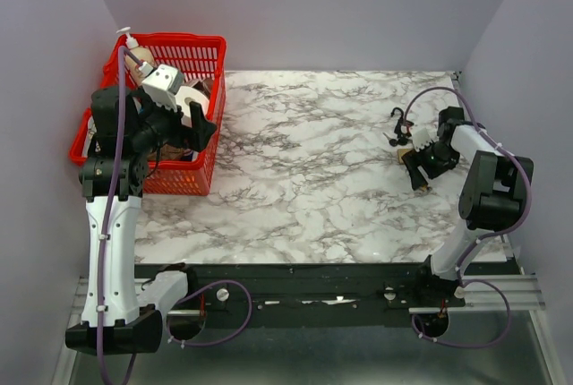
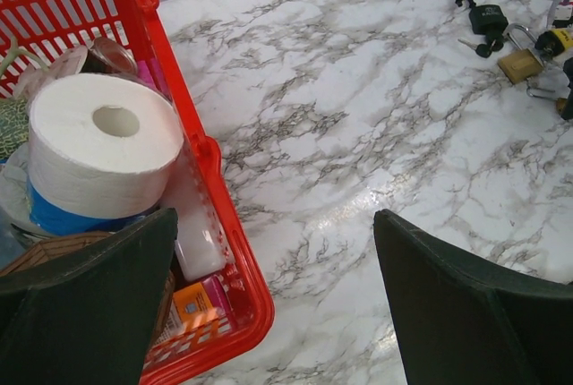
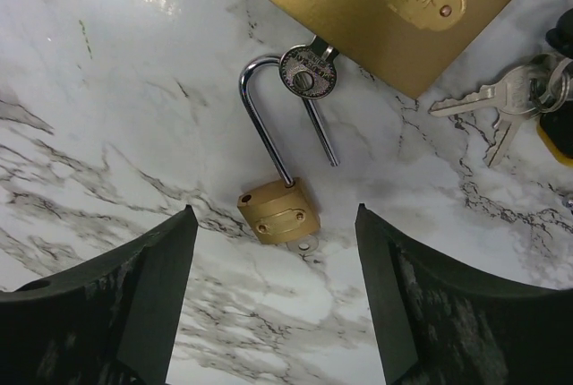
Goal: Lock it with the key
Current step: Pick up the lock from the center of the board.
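A small brass padlock (image 3: 277, 210) lies on the marble table (image 3: 107, 116). Its steel shackle (image 3: 269, 107) is swung open, one leg free. A bit of silver key (image 3: 305, 244) shows at the body's near end. My right gripper (image 3: 275, 228) hovers low over it, open, with one finger on each side and apart from the lock. A large brass padlock (image 3: 394, 9) with a round silver key head (image 3: 306, 72) lies just beyond. From above, my right gripper (image 1: 419, 165) is at the far right by the locks (image 1: 403, 145). My left gripper (image 2: 275, 224) is open and empty over the basket's corner.
A loose bunch of keys (image 3: 501, 103) lies right of the big padlock. A black padlock (image 2: 486, 16) sits further back. A red basket (image 1: 201, 89) at the left holds a toilet paper roll (image 2: 103, 143) and other items. Grey walls close in the table.
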Motion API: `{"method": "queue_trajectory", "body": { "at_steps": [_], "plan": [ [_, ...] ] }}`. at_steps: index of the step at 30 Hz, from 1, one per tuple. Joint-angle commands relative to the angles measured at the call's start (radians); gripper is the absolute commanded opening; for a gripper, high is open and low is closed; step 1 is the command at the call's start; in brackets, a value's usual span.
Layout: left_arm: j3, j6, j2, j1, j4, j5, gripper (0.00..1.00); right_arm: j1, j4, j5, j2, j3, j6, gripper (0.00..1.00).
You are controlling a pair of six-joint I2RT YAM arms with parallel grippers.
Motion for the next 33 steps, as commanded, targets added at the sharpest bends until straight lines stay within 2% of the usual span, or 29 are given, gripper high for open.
{"method": "queue_trajectory", "body": {
  "at_steps": [1,11,17,18,21,24,30,33],
  "plan": [
    [-0.012,0.007,-0.011,0.005,0.022,0.049,0.99,-0.011,0.046,0.014,0.020,-0.037,-0.073,0.79],
    [-0.043,-0.006,-0.017,0.005,0.056,0.057,0.99,-0.011,0.089,0.021,0.020,-0.074,-0.116,0.69],
    [-0.055,-0.008,-0.014,0.005,0.066,0.067,0.99,-0.011,0.092,0.024,0.012,-0.083,-0.133,0.54],
    [-0.055,-0.008,-0.011,0.003,0.063,0.075,0.99,-0.011,0.095,0.024,0.006,-0.089,-0.133,0.47],
    [-0.078,-0.017,-0.018,0.003,0.088,0.078,0.99,-0.011,0.091,0.006,-0.019,-0.106,-0.131,0.38],
    [-0.094,-0.016,-0.023,0.000,0.108,0.074,0.99,-0.011,0.077,-0.017,-0.046,-0.112,-0.131,0.33],
    [-0.094,0.009,-0.001,-0.011,0.114,0.100,0.99,-0.010,-0.042,-0.118,-0.123,-0.063,-0.131,0.28],
    [-0.095,0.041,0.014,-0.026,0.112,0.150,0.99,0.001,-0.174,-0.241,-0.164,0.006,-0.133,0.28]
  ]
}}
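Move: Just below the open right fingers lies the small brass lock, its body some 2 cm down and about 1 cm to the right, level with them fore and aft, shackle open. The big brass lock stands about 7 cm ahead and 2 cm to the left; the key bunch lies some 8 cm ahead and 4 cm to the right. From the left hand, the small lock is roughly 50 cm right, 4 cm ahead and 35 cm down. Sinking about 1.5 cm and easing slightly right, the right hand brings its open fingers down around the small lock's body while turning a few degrees counter-clockwise, then closes and pinches the body between both pads. With the grip firming up, it lifts about 2 cm, drawing back and left by about as much. The empty left hand drops about 1.5 cm beside the basket. ##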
